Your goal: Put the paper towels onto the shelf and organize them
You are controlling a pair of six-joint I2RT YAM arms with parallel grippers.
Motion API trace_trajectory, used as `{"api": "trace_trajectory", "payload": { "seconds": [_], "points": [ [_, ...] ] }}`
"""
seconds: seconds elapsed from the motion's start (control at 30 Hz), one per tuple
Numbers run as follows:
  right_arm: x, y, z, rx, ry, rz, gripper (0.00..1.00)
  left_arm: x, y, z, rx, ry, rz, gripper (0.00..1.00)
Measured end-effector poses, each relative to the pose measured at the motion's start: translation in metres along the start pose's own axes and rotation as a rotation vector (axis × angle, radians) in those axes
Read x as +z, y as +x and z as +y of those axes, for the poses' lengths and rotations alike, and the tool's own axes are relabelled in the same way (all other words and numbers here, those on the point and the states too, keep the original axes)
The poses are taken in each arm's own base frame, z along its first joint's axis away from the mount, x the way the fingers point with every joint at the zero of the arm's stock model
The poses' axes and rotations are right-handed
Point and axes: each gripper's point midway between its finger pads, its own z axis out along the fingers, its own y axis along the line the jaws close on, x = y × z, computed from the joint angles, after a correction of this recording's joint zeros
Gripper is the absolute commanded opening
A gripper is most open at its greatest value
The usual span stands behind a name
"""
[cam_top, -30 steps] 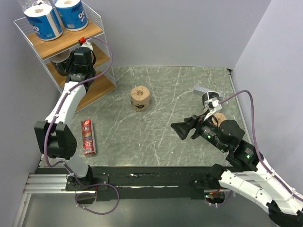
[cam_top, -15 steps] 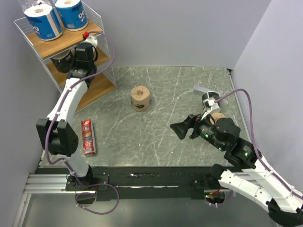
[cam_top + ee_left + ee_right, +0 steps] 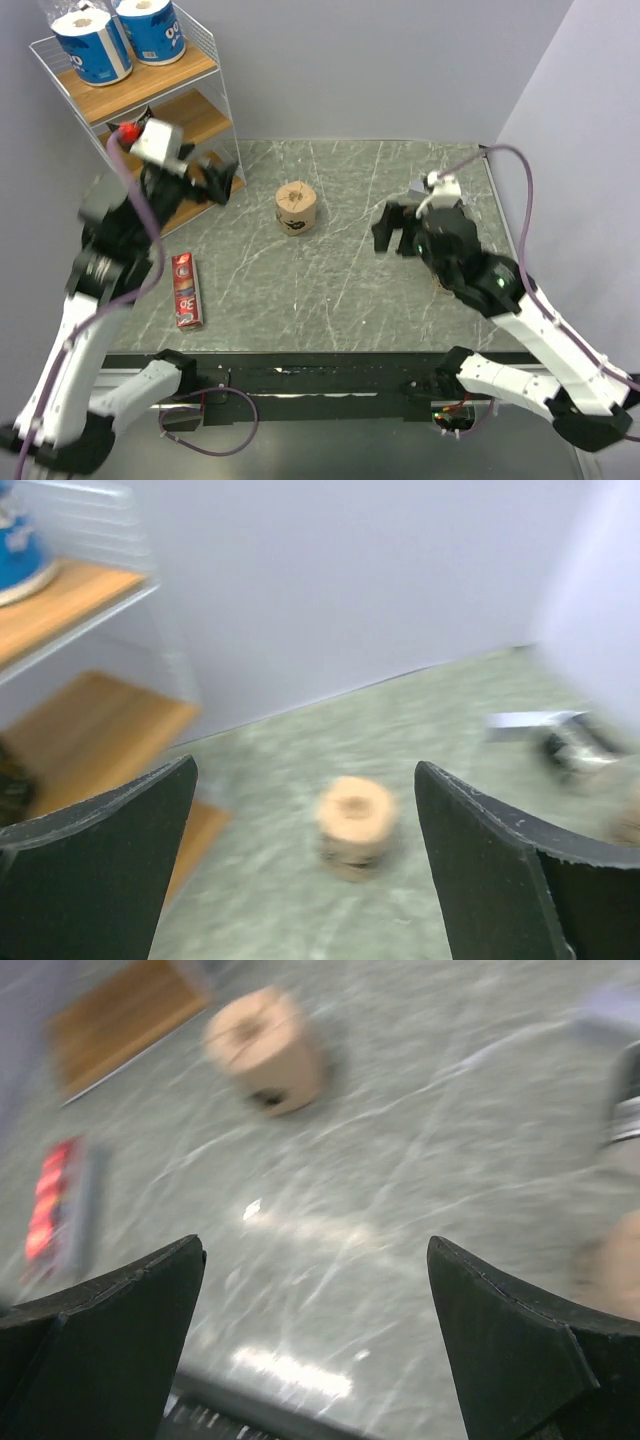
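Observation:
Two blue-wrapped paper towels (image 3: 105, 38) stand on the top board of the white wire shelf (image 3: 190, 115) at the back left. A tan roll (image 3: 296, 207) stands upright mid-table; it also shows in the left wrist view (image 3: 355, 820) and the right wrist view (image 3: 268, 1050). My left gripper (image 3: 212, 180) is open and empty, off the shelf's front, facing that roll. My right gripper (image 3: 392, 228) is open and empty above the table right of it. A black roll (image 3: 580, 755) and a second tan roll (image 3: 612, 1270) sit at the right, hidden under my right arm in the top view.
A flat red box (image 3: 186, 290) lies near the left front edge. A small grey block (image 3: 422, 188) lies at the back right. A dark shape (image 3: 10, 780) sits on the shelf's middle board. Grey walls close the left, back and right sides.
My left gripper has pulled out of the shelf's middle tier and swung toward the table, open and blurred. My right arm has lifted and turned, its gripper moving up and back.

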Motion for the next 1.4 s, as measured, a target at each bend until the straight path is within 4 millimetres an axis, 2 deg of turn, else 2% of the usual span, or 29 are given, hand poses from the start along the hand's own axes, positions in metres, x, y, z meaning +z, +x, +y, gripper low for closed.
{"api": "trace_trajectory", "payload": {
  "seconds": [0.03, 0.1, 0.2, 0.27, 0.37, 0.47, 0.53, 0.6, 0.7, 0.77, 0.87, 0.97, 1.2, 1.4],
  "points": [
    [0.003, -0.013, -0.007, -0.011, 0.058, -0.018, 1.0, -0.016, -0.003, -0.01, -0.03, 0.041, -0.038, 0.96],
    [0.014, -0.033, -0.024, -0.01, 0.166, -0.037, 1.0, -0.038, 0.003, -0.026, -0.081, 0.108, -0.074, 0.97],
    [0.024, -0.045, -0.074, 0.05, 0.331, -0.037, 1.0, -0.063, 0.03, -0.048, -0.158, 0.201, -0.072, 0.97],
    [0.023, -0.045, -0.113, 0.099, 0.456, -0.025, 1.0, -0.067, 0.044, -0.058, -0.204, 0.243, -0.041, 0.96],
    [0.021, -0.043, -0.153, 0.163, 0.568, -0.003, 1.0, -0.062, 0.066, -0.064, -0.258, 0.258, 0.006, 0.96],
    [0.028, -0.039, -0.184, 0.239, 0.641, 0.002, 0.99, -0.058, 0.105, -0.064, -0.297, 0.238, 0.066, 0.96],
    [0.043, -0.026, -0.206, 0.302, 0.657, -0.002, 0.98, -0.056, 0.136, -0.061, -0.309, 0.202, 0.132, 0.97],
    [0.057, 0.002, -0.229, 0.374, 0.67, 0.03, 0.98, -0.055, 0.152, -0.057, -0.312, 0.166, 0.185, 0.96],
    [0.076, 0.037, -0.261, 0.459, 0.709, 0.096, 0.98, -0.054, 0.157, -0.055, -0.305, 0.133, 0.198, 0.97],
    [0.092, 0.051, -0.277, 0.492, 0.719, 0.143, 0.98, -0.057, 0.154, -0.055, -0.298, 0.123, 0.183, 0.97],
    [0.112, 0.065, -0.29, 0.51, 0.712, 0.202, 0.98, -0.059, 0.151, -0.053, -0.28, 0.106, 0.168, 0.97],
    [0.128, 0.071, -0.29, 0.514, 0.661, 0.219, 0.99, -0.061, 0.15, -0.053, -0.259, 0.088, 0.161, 0.97],
    [0.151, 0.042, -0.275, 0.51, 0.502, 0.117, 0.99, -0.065, 0.147, -0.045, -0.231, 0.039, 0.142, 0.96],
    [0.153, 0.041, -0.272, 0.599, 0.505, 0.096, 0.97, -0.064, 0.151, -0.041, -0.227, 0.015, 0.15, 0.96]
  ]
}}
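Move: The black paper towel roll lying on its side on the table is some 27 cm ahead of the right hand, about 22 cm to its right and roughly 25 cm below. The kraft-wrapped roll stands about 14 cm nearer the base than the black roll, nearly in line; the pale box lies about 7 cm beyond the black roll and 3 cm left of it. From the left hand the black roll is about 19 cm ahead, 62 cm to the right and 40 cm lower. To the lying black roll comes the open right hand, swinging about 20 cm right and 18 cm forward, then sinking to about 17 cm below its start after a small rise off its lowest point; it turns clockwise some 35 degrees and tips further down, stopping just short of the roll. The empty left hand, still open, backs off the shelf about 8 cm and sinks some 15 cm. ##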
